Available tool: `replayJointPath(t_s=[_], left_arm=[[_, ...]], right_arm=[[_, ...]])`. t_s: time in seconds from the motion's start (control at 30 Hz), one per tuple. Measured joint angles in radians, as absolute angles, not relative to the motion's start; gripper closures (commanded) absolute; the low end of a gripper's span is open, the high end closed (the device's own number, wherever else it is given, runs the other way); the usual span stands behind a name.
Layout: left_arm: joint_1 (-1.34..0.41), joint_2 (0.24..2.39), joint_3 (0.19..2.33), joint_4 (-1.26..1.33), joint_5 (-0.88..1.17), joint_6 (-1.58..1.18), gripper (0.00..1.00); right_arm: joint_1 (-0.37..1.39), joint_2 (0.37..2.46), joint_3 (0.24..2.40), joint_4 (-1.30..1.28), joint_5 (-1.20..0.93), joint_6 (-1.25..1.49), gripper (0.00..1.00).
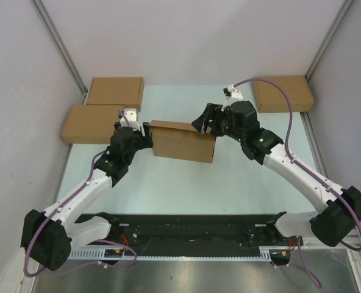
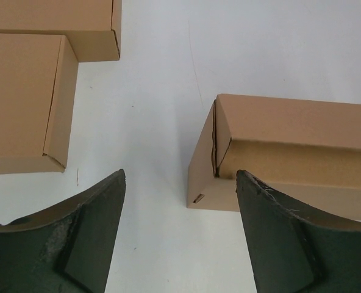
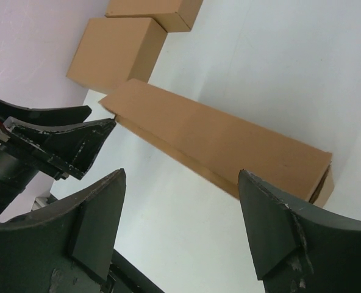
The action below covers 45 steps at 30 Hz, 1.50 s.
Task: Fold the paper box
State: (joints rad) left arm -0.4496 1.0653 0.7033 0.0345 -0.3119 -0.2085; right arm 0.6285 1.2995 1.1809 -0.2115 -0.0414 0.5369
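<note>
The paper box (image 1: 183, 143) stands mid-table as a brown, shallow, folded-up shape with its lid down; a thin gap shows at its left end. My left gripper (image 1: 146, 132) sits at that left end, open, with nothing between its fingers. In the left wrist view the paper box (image 2: 290, 152) lies just ahead and to the right of the left gripper (image 2: 180, 174). My right gripper (image 1: 205, 125) hovers over the box's far right top edge, open and empty. The right wrist view shows the paper box (image 3: 217, 137) beyond the right gripper (image 3: 180, 174), with the left gripper's fingers (image 3: 64, 143) at the box's far end.
Two closed brown boxes (image 1: 114, 91) (image 1: 92, 124) sit at the back left, close behind my left gripper. A third closed box (image 1: 282, 93) lies at the back right. Grey walls enclose the table on three sides. A black rail (image 1: 193, 229) runs along the near edge.
</note>
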Motion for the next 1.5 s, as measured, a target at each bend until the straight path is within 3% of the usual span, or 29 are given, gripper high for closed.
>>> replayJointPath(t_s=[0.3, 0.6, 0.8, 0.9, 1.0, 1.07, 1.23, 1.5], left_arm=[[-0.45, 0.989, 0.716, -0.026, -0.312, -0.199, 0.19], [-0.435, 0.844, 0.803, -0.081, -0.305, -0.211, 0.09], [-0.235, 0.938, 0.928, -0.071, -0.012, -0.336, 0.01], [-0.145, 1.022, 0.933, -0.049, 0.133, -0.423, 0.0], [-0.125, 1.102, 0.933, -0.039, 0.237, -0.483, 0.0], [-0.107, 1.15, 0.933, -0.034, 0.299, -0.522, 0.0], [-0.058, 1.266, 0.93, -0.025, 0.411, -0.611, 0.0], [-0.054, 1.274, 0.897, 0.054, 0.503, -0.665, 0.0]], right_arm=[[0.667, 1.301, 1.207, -0.213, -0.004, 0.511, 0.21], [0.657, 1.304, 1.22, -0.227, 0.017, 0.495, 0.16], [0.442, 1.243, 1.198, -0.267, -0.118, 0.548, 0.14], [0.297, 1.174, 1.143, -0.271, -0.189, 0.594, 0.11], [0.229, 1.145, 1.098, -0.25, -0.292, 0.641, 0.0], [0.193, 1.145, 1.053, -0.212, -0.368, 0.678, 0.0], [0.163, 1.202, 0.955, -0.16, -0.501, 0.768, 0.0], [0.217, 1.305, 0.946, -0.039, -0.561, 0.842, 0.0]])
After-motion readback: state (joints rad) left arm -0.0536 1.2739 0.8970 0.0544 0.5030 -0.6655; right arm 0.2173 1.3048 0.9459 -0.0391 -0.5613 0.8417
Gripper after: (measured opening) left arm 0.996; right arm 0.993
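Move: The paper box stands on edge between my hands, its lid over the top. From my left hand, its middle is about 13 cm to the right, 6 cm ahead and 12 cm below. From my right hand, which hovers over its right half, it is roughly 6 cm left, 7 cm ahead and 21 cm down. The near cardboard box lies some 14 cm ahead and 17 cm left of my left hand, 16 cm below it; the far one about 26 cm ahead, 11 cm left, equally low. I clear both hands to the ends of the paper box, opening both grippers wide. My left lifts about 13 cm, easing back, then swings forward and sinks most of that, rolling left side down some 35 degrees beside the left end. My right first hovers, sweeps some 12 cm right off the lid, sinks about 6 cm with its fingers tipping down, and comes partly back left at the right end. ##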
